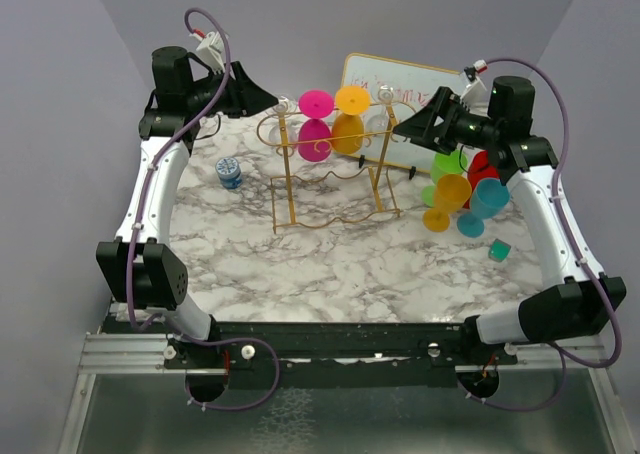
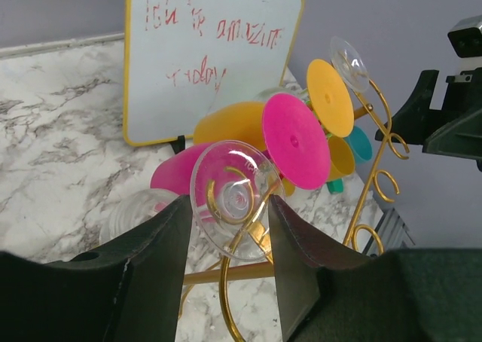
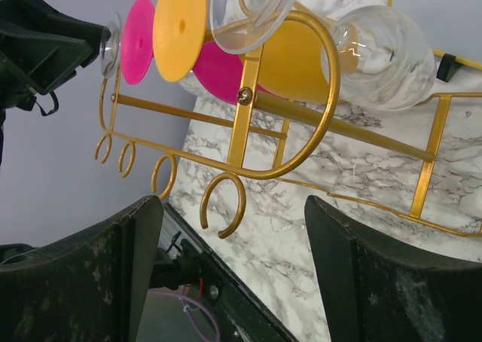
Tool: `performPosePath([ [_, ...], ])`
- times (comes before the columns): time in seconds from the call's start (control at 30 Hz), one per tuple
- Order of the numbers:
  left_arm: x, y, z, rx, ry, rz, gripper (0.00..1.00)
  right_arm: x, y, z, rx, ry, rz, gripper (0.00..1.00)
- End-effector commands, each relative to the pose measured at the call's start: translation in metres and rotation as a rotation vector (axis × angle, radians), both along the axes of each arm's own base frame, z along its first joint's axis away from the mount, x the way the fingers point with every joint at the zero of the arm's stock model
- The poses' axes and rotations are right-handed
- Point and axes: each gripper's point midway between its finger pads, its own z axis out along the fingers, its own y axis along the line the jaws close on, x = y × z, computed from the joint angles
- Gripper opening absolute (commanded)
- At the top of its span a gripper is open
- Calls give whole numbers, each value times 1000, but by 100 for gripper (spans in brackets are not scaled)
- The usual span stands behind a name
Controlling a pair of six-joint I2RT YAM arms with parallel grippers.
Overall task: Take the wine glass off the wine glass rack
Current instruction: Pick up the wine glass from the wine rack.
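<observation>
The gold wine glass rack (image 1: 290,184) stands mid-table with several glasses hanging upside down from it. At its left end hangs a clear wine glass (image 1: 285,104). My left gripper (image 1: 277,103) is closing on that glass's round foot (image 2: 236,199), with a finger on either side of it, over a gold scroll (image 2: 233,273). Behind it hang a pink glass (image 2: 295,140) and an orange glass (image 2: 329,97). My right gripper (image 1: 400,126) is open at the rack's right end, just below a curled hook (image 3: 222,206), with nothing between its fingers (image 3: 343,267). Another clear glass (image 3: 376,52) hangs above it.
A gold-framed whiteboard (image 1: 400,79) leans behind the rack. A small blue cup (image 1: 229,172) sits to the left. Several coloured glasses (image 1: 460,199) cluster at the right, near the right arm, with a small green cube (image 1: 499,250) in front of them.
</observation>
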Motion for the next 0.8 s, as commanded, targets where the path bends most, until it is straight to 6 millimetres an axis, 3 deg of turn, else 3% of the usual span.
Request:
performPosePath([
  [0.0, -10, -3, 10, -9, -19, -55, 44, -8, 5, 7, 29, -15, 29, 82],
  [0.27, -7, -3, -1, 3, 10, -57, 40, -10, 5, 13, 35, -31, 27, 82],
  [0.43, -5, -3, -4, 7, 14, -61, 28, -11, 5, 13, 38, -28, 27, 82],
  [0.67, -6, -3, -3, 6, 11, -70, 26, -11, 5, 13, 37, -31, 28, 82],
  [0.77, -6, -3, -1, 5, 7, -75, 18, -12, 5, 12, 38, -26, 29, 82],
])
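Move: The upturned foot of the clear wine glass on the rack's near end is almost at the left fingertips, about 2 cm ahead, 2 cm right and 1 cm lower. Beside it, the magenta foot is about 2 cm ahead and 9 cm right of the left hand, and the orange foot 2 cm ahead and 16 cm right, both about 2 cm lower. From the idle right hand, the clear glass is some 25 cm left, 6 cm ahead and about level. The left fingers narrow to half their gap at the clear wine glass's foot, sinking about 1 cm. ##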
